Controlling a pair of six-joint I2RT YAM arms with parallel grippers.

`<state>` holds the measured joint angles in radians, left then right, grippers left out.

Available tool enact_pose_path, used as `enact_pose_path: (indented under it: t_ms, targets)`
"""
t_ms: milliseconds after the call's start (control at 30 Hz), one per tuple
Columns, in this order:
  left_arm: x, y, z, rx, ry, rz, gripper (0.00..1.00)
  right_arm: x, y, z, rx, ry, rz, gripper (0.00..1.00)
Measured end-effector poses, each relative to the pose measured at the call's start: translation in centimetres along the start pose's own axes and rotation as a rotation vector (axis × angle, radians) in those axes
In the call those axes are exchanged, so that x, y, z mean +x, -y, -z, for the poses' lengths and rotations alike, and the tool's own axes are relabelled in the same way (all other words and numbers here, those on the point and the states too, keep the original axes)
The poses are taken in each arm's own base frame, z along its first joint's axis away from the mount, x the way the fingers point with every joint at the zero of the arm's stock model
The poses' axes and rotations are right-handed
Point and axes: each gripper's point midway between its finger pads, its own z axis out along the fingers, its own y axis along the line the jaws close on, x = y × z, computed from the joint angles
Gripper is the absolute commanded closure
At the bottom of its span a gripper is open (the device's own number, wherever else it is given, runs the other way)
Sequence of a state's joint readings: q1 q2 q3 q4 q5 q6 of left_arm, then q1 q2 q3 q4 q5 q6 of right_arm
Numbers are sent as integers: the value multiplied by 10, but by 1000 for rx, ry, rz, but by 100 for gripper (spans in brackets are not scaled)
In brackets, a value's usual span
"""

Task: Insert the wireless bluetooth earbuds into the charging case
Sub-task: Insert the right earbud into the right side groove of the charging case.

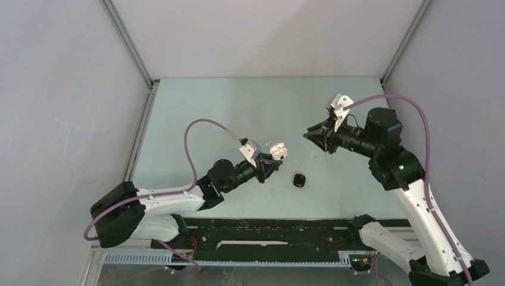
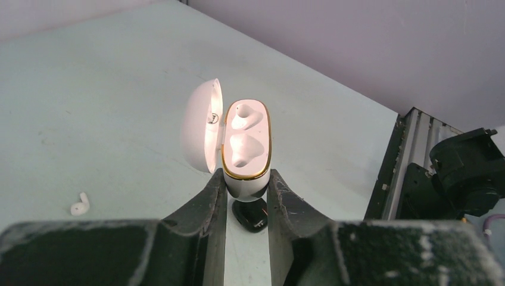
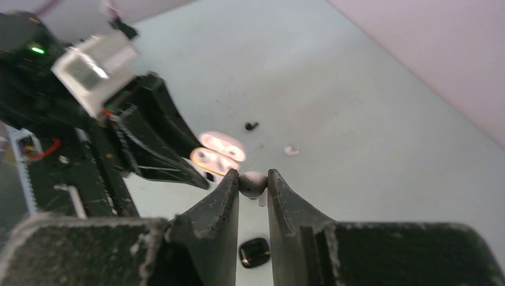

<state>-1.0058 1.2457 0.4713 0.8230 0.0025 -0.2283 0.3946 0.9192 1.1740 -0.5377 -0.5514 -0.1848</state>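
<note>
A white charging case with a gold rim is held off the table, its lid swung open to the left and two moulded wells facing up. My left gripper is shut on the case's lower end; in the top view the case sits at the tip of the left gripper. My right gripper is shut on a small white earbud, in the air to the right of the case and apart from it. In the top view the right gripper points left toward the case.
A black closed case lies on the table below and between the two grippers, also seen as the black case. Loose on the table are a white earbud and a black earbud.
</note>
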Motion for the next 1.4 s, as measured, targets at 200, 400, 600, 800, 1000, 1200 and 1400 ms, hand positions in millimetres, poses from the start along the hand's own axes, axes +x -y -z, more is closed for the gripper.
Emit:
enact_pose_path:
  t_ms: [200,400,600,800,1000,1200,1400]
  targets:
    - [-13,2,-2,3,31,-63,100,-23,-28,15,-22,139,-28,100]
    - [-29,9,1,1,71,-138,100,-24,-27,13,19,190,-102,100]
    - [-47,21,-2,9,109,-208,100,-16,-24,5,35,186,-144,100]
    - [-57,24,-5,3,123,-238,100,-16,-28,1,20,203,-184,100]
    - [-53,28,-5,14,113,-240,100,-14,-33,-2,6,201,-214,100]
    - [-53,28,-5,17,112,-239,100,-11,-36,-5,-8,201,-225,100]
    - [-56,32,-8,27,113,-234,100,-13,-44,-11,-46,204,-208,100]
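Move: The open white case, held in the left fingers, lies from the right hand, which holds the right earbud, about 8 cm left, 2 cm back and some 11 cm lower. On the table 30 cm below the right hand, the black case sits about 2 cm back and level sideways, and a loose white earbud some 12 cm ahead and 11 cm left. From the left hand, the right earbud is roughly 9 cm right, 3 cm ahead and 12 cm above. Nothing new is touched: each hand keeps its pinch while they close on each other. The left lifts the open case about 6 cm towards the earbud, tilting its fingers up some 15 degrees, then nearly stops. The right first draws back and rises, then sinks a little and eases left towards the case, its left side rolling up. ##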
